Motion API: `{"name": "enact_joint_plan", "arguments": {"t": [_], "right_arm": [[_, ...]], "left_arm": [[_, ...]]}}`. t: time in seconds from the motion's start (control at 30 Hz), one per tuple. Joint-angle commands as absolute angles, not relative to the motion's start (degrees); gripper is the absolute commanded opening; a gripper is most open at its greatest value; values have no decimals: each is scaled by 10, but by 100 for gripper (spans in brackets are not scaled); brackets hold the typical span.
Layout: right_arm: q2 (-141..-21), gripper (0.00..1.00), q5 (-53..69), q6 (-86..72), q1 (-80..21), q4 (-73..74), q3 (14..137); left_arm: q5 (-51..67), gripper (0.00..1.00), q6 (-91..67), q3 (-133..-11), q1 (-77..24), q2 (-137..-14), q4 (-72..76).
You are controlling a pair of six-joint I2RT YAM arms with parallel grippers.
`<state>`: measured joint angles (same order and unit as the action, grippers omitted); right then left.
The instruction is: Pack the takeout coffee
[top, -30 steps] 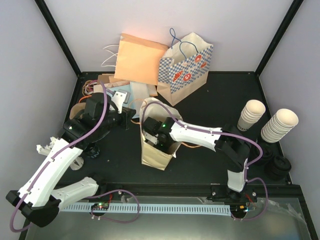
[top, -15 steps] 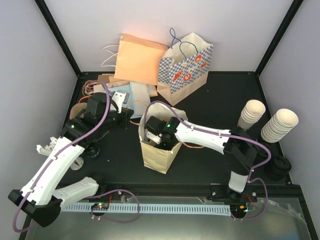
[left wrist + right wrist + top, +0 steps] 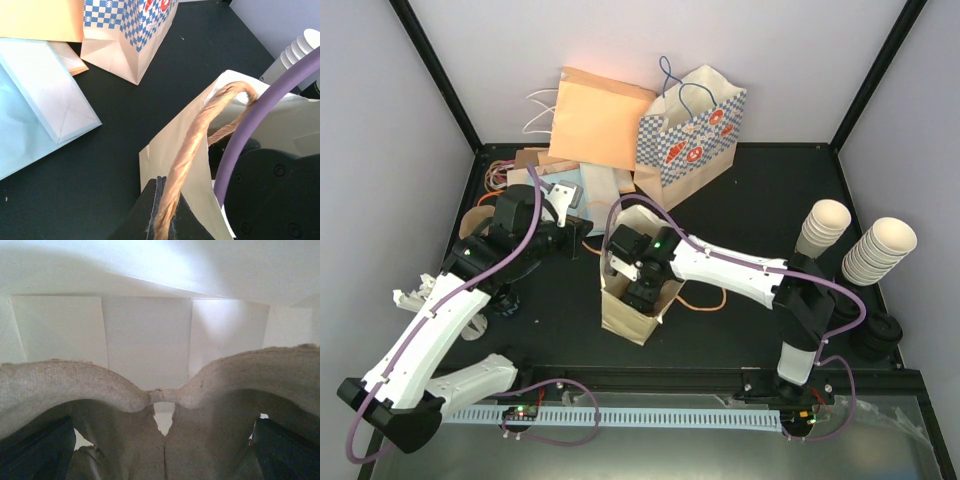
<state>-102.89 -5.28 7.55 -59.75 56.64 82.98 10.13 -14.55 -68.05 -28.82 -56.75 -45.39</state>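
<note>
A cream-brown paper bag (image 3: pixel 628 318) stands open at the table's middle. My left gripper (image 3: pixel 582 228) (image 3: pixel 162 189) is shut on its twisted paper handle (image 3: pixel 200 131), holding the mouth up. My right gripper (image 3: pixel 642 285) (image 3: pixel 162 452) reaches down into the bag's mouth. Its dark fingers (image 3: pixel 35 450) stand wide apart, astride a grey moulded pulp carrier (image 3: pixel 215 385) that fills the right wrist view. The bag's pale inner walls (image 3: pixel 145 335) lie beyond it. The takeout coffee is hidden from every view.
A blue-checked bag (image 3: pixel 692 135) and an orange bag (image 3: pixel 598 115) lean at the back wall. Flat bags and pale blue envelopes (image 3: pixel 40 100) lie behind my left arm. Two stacks of lidless cups (image 3: pixel 878 250) and loose black lids (image 3: pixel 875 330) sit at the right.
My right gripper has risen a little in the bag's mouth. The bag has tipped slightly toward the left. My left arm has barely moved.
</note>
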Motion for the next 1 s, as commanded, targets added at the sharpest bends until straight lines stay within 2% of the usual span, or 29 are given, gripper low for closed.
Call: {"name": "enact_joint_plan", "arguments": {"t": [0.0, 0.97], "right_arm": [[-998, 100, -77, 82, -599, 593, 873], [-802, 100, -131, 44, -594, 564, 974]], "left_arm": [[114, 2, -135, -689, -284, -568, -439], [102, 2, -113, -715, -283, -585, -443]]}}
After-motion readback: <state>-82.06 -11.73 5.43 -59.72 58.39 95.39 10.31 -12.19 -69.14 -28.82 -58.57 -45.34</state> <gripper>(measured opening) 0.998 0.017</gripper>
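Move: The right gripper is down inside the tan paper bag, with the cup carrier on its spread fingers. The bag's mouth lies about 17 cm above it and 2 cm ahead, level sideways. From that gripper the checkered bag stands some 30 cm ahead and 12 cm to the right, 6 cm higher. The blue bag lies about 24 cm ahead, 13 cm left and 7 cm lower. From the left gripper, the mouth is about 11 cm right, 4 cm back and 5 cm below. Pull the right gripper up about 21 cm from inside the tan paper bag towards and past its mouth, slow at first and then steadily, fingers kept wide open so they stay wedged in the cup carrier. On the way swing the fingertips out to the left and forward by some 30 degrees. Keep the left fingers shut on the bag's twisted handle, almost still. ##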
